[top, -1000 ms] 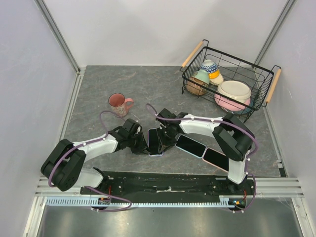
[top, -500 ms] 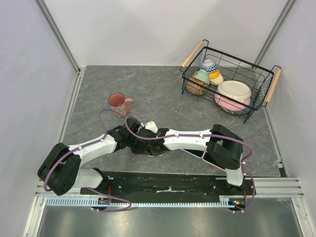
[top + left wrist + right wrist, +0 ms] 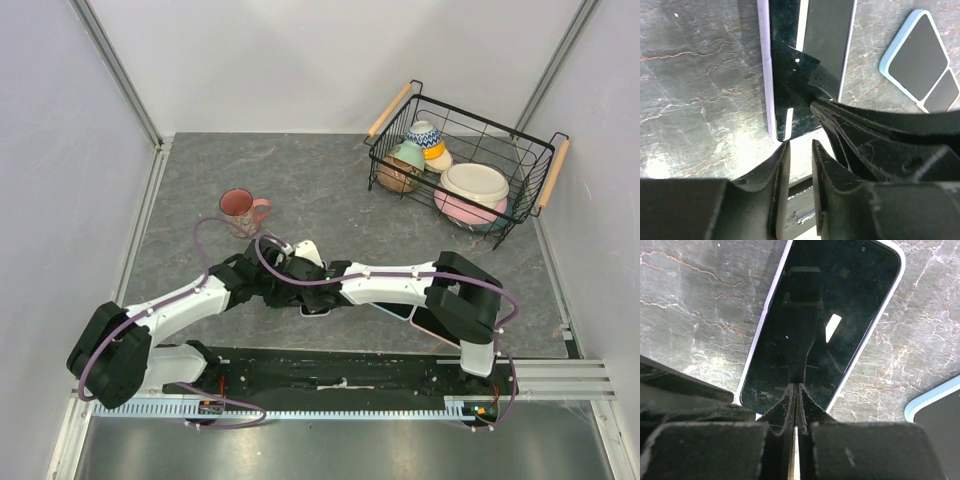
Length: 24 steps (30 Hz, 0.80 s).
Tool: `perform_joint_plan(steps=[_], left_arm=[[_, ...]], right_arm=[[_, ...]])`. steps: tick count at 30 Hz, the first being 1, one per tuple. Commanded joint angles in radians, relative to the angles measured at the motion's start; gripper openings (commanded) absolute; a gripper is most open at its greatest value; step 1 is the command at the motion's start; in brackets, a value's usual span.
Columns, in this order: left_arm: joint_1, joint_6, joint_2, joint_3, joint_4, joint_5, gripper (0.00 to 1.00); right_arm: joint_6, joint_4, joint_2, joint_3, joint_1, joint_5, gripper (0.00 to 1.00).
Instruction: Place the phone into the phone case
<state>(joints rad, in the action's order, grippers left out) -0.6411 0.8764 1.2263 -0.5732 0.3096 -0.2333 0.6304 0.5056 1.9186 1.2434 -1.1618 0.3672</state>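
Observation:
The phone [image 3: 825, 310], black-screened, lies flat on the grey table inside the lavender phone case [image 3: 765, 75], whose rim shows along its sides. In the top view the phone [image 3: 321, 306] is mostly hidden where both arms meet. My right gripper [image 3: 797, 386] is shut, with nothing between its fingers, and its tips rest on the screen near the phone's near end. My left gripper [image 3: 797, 145] sits at the near corner of the case, jaws a narrow gap apart and empty.
A light-blue-cased phone [image 3: 920, 55] lies just right of the task phone, and a pink-edged one [image 3: 437, 327] lies beyond it. A pink mug [image 3: 240, 208] stands at the left. A wire basket [image 3: 520, 160] of bowls is at the back right.
My right arm reached left over the phone and its gripper closed. The left gripper shifted slightly at the case's corner.

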Motion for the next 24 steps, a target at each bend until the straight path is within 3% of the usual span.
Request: perform_joint_plan(steps=[1,4,6,9,11,19,24], left_arm=[[-0.014,-0.019,-0.083,-0.047,-0.075,0.008,0.34],[-0.014,-0.024,-0.113,-0.040,-0.055,0.035,0.43],[-0.012,-0.025,-0.136,-0.034,-0.047,0.048,0.46],[-0.011,-0.020,-0.171,-0.005,-0.049,0.055,0.52],[-0.009,-0.017,-0.189,0.009,-0.056,0.055,0.53],[0.006,-0.013,-0.222,0.064,-0.066,0.019,0.60],[0.035,-0.005,-0.202,0.111,-0.112,-0.041,0.60]], right_arm=[[-0.043,0.060,0.073,-0.128,0.040,-0.148,0.07],[-0.043,0.051,-0.025,-0.127,0.065,-0.171,0.13],[-0.043,0.040,-0.093,-0.150,0.094,-0.189,0.15],[-0.044,0.004,-0.168,-0.208,0.152,-0.253,0.28],[-0.044,-0.050,-0.228,-0.277,0.210,-0.332,0.29],[-0.023,-0.209,-0.392,-0.472,0.407,-0.583,0.68],[-0.002,-0.282,-0.371,-0.502,0.433,-0.686,0.72]])
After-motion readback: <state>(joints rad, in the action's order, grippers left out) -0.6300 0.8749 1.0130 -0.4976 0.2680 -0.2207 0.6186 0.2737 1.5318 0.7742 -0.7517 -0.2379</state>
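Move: The right fingertips are at the near end of the phone in the lavender case; its middle lies about 4 cm ahead of the hand, level sideways and roughly 1 cm below. The blue-cased phone is about 19 cm to the right, level with the hand, and the pink-cased phone about 33 cm right and 6 cm back. From the left hand, the lavender-cased phone's middle is about 3 cm ahead, 5 cm right and 4 cm down. The right fingertips come off the near end of the phone's glass, rising about a centimetre, then sweep roughly 8 cm right towards the blue-cased phone. The hand tilts some 30 degrees on the way and its shut fingers spread wide. The left hand climbs nearly 5 cm clear of the phone, sinks back a little, and opens its fingers further. ##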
